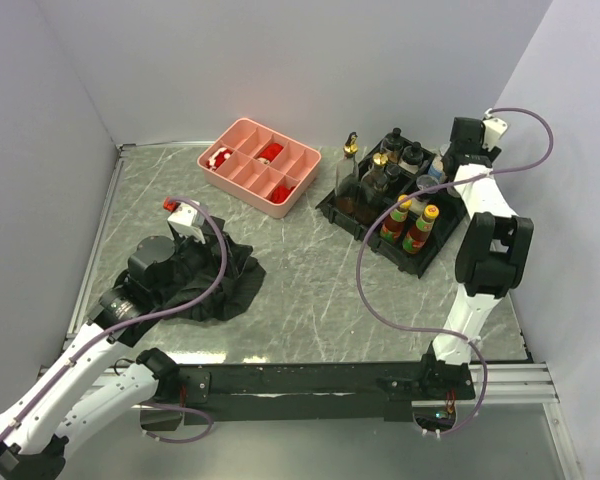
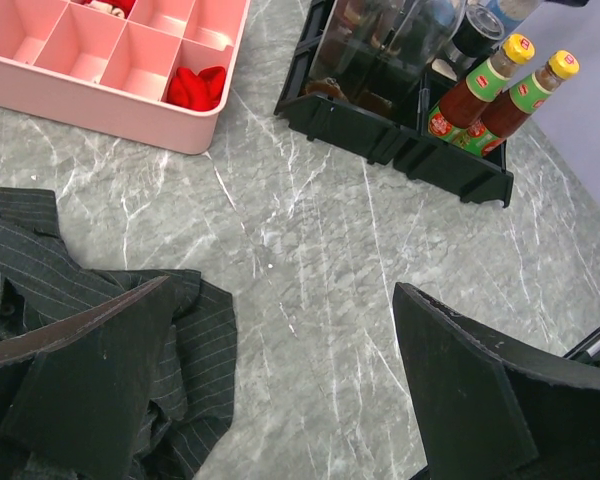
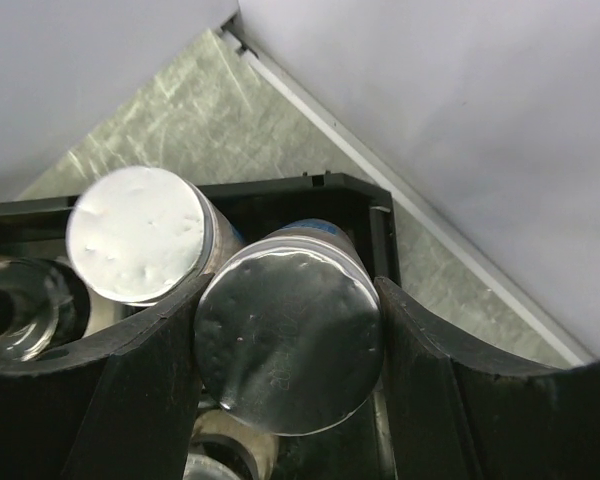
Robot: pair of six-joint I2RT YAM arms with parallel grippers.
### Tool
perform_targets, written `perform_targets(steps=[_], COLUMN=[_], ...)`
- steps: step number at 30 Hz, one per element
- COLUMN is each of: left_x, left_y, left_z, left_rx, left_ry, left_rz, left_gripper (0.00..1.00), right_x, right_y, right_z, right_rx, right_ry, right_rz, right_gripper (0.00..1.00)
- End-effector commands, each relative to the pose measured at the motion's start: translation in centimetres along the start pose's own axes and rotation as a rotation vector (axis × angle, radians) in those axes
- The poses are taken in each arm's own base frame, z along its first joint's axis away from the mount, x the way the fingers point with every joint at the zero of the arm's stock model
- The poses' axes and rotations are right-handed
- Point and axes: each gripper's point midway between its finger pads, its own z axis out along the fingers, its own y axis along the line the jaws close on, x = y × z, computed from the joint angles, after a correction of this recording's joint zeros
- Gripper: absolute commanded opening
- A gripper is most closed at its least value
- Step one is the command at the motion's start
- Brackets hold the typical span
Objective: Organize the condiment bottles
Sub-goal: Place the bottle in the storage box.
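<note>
The condiment bottles (image 1: 390,195) stand packed in a black tray (image 1: 412,263) at the back right. Two yellow-capped sauce bottles (image 2: 485,90) are at its near end, and a tall clear gold-spouted bottle (image 1: 352,168) at its left. My right gripper (image 3: 290,300) reaches down into the tray's far corner (image 3: 280,188). It is shut on a grey-lidded shaker (image 3: 288,340), with both fingers pressed against the lid's sides. A white-lidded shaker (image 3: 135,235) stands just left of it. My left gripper (image 2: 280,290) hangs open and empty above the marble top, beside the black cloth (image 2: 80,290).
A pink compartment tray (image 1: 260,165) with red pieces sits at the back middle. The black cloth (image 1: 215,285) lies crumpled under the left arm. The side wall runs close behind the black tray's corner (image 3: 460,150).
</note>
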Motion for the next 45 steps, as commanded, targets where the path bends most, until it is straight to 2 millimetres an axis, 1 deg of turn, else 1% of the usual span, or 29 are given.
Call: perform_targets(steps=[1,3,6,7,9,16,21,24,26,29,30,32,33,35,36,37,38,39,40,41,42,44,45], left_x=[-1.4,-1.4,-1.4,-1.3,-1.2,-1.2,-1.1,-1.0,-1.1,-1.1,-1.1,-1.1,-1.1,-1.2,-1.2,-1.3,-1.4,-1.3,-1.4,-1.5,-1.6,-1.7,-1.7], left_y=[-0.7,-0.6,-0.6,-0.6,-0.5,-0.2,-0.2,-0.1,0.0,0.0,0.0,-0.1,-0.1,0.0,0.0,0.0,0.1,0.1,0.0,0.0,0.0,-0.2,-0.3], left_z=[-0.1,0.0,0.1,0.1,0.2,0.2,0.3,0.4,0.3,0.3,0.3,0.3,0.3,0.3,0.2,0.1,0.1,0.1,0.0,0.1,0.1,-0.1,-0.2], left_rx=[0.027,0.02,0.021,0.022,0.016,0.004,-0.002,-0.006,-0.01,-0.011,-0.011,-0.006,-0.008,-0.01,-0.011,-0.013,-0.015,-0.015,-0.013,-0.012,-0.01,-0.002,0.005], left_ry=[-0.041,-0.04,-0.038,-0.036,-0.032,-0.035,-0.028,-0.025,-0.03,-0.032,-0.032,-0.03,-0.029,-0.033,-0.035,-0.039,-0.043,-0.041,-0.044,-0.045,-0.047,-0.051,-0.054], left_rz=[-0.005,-0.003,-0.003,-0.003,-0.002,-0.002,0.0,-0.001,-0.001,-0.001,-0.003,-0.004,-0.004,-0.005,-0.004,-0.002,-0.001,0.0,0.0,-0.001,0.001,0.001,0.001], left_gripper=[0.96,0.96,0.96,0.96,0.96,0.96,0.96,0.96,0.96,0.97,0.96,0.96,0.96,0.96,0.96,0.96,0.96,0.97,0.96,0.96,0.97,0.96,0.96], right_x=[-4.2,-4.0,-3.6,-3.3,-3.0,-1.6,-1.3,-0.8,-0.6,-0.7,-0.8,-1.3,-1.5,-1.8,-1.6,-2.3,-2.4,-1.9,-2.5,-2.3,-2.3,-1.8,-1.5], right_y=[0.6,0.4,0.2,0.1,-0.1,-0.6,-0.4,-0.5,-0.6,-0.7,-0.7,-0.6,-0.7,-0.8,-1.0,-1.0,-0.8,-1.0,-1.1,-1.1,-1.5,-1.3,-1.7], right_z=[0.2,0.6,1.1,1.3,1.6,3.0,3.3,3.6,3.5,3.2,3.0,2.3,1.8,1.2,0.8,0.0,-0.4,-1.0,-2.0,-2.5,-3.5,-4.7,-5.8], right_rx=[0.003,0.011,0.013,0.016,0.021,0.037,0.007,0.009,0.007,0.006,0.003,-0.014,-0.018,-0.025,-0.023,-0.042,-0.054,-0.054,-0.064,-0.071,-0.074,-0.096,-0.097], right_ry=[-0.12,-0.119,-0.108,-0.103,-0.094,-0.056,-0.04,-0.025,-0.022,-0.016,-0.01,-0.012,-0.015,-0.015,-0.003,-0.006,0.0,0.023,0.022,0.033,0.046,0.075,0.097], right_rz=[0.106,0.107,0.107,0.107,0.106,0.105,0.113,0.114,0.106,0.102,0.099,0.105,0.106,0.11,0.105,0.118,0.12,0.116,0.136,0.141,0.144,0.153,0.147], right_gripper=[0.24,0.26,0.32,0.36,0.39,0.58,0.6,0.63,0.67,0.78,0.88,0.98,1.0,1.0,1.0,1.0,1.0,1.0,1.0,1.0,1.0,1.0,1.0])
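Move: Just beneath the right hand, which already holds the last bottle by its sides, lies the storage box's right-hand corner compartment, about 1 cm farther out, 2 cm to the right and 8 cm down. The white-lidded jar stands roughly 6 cm ahead and 4 cm left of the hand, the silver-lidded shaker 1 cm back and 8 cm left, the nearer sauce bottle 9 cm back and 9 cm left. From the left hand that compartment is some 31 cm ahead, 60 cm right. Lowering the held bottle about 4 cm into the corner compartment, the right hand eases some 2 cm to its right on the way, away from the white-lidded jar. It then opens its fingers fully, lets go, and lifts back up about 4 cm while drawing back over 2 cm and slightly left, clear of the lid, with a small roll of the wrist. ##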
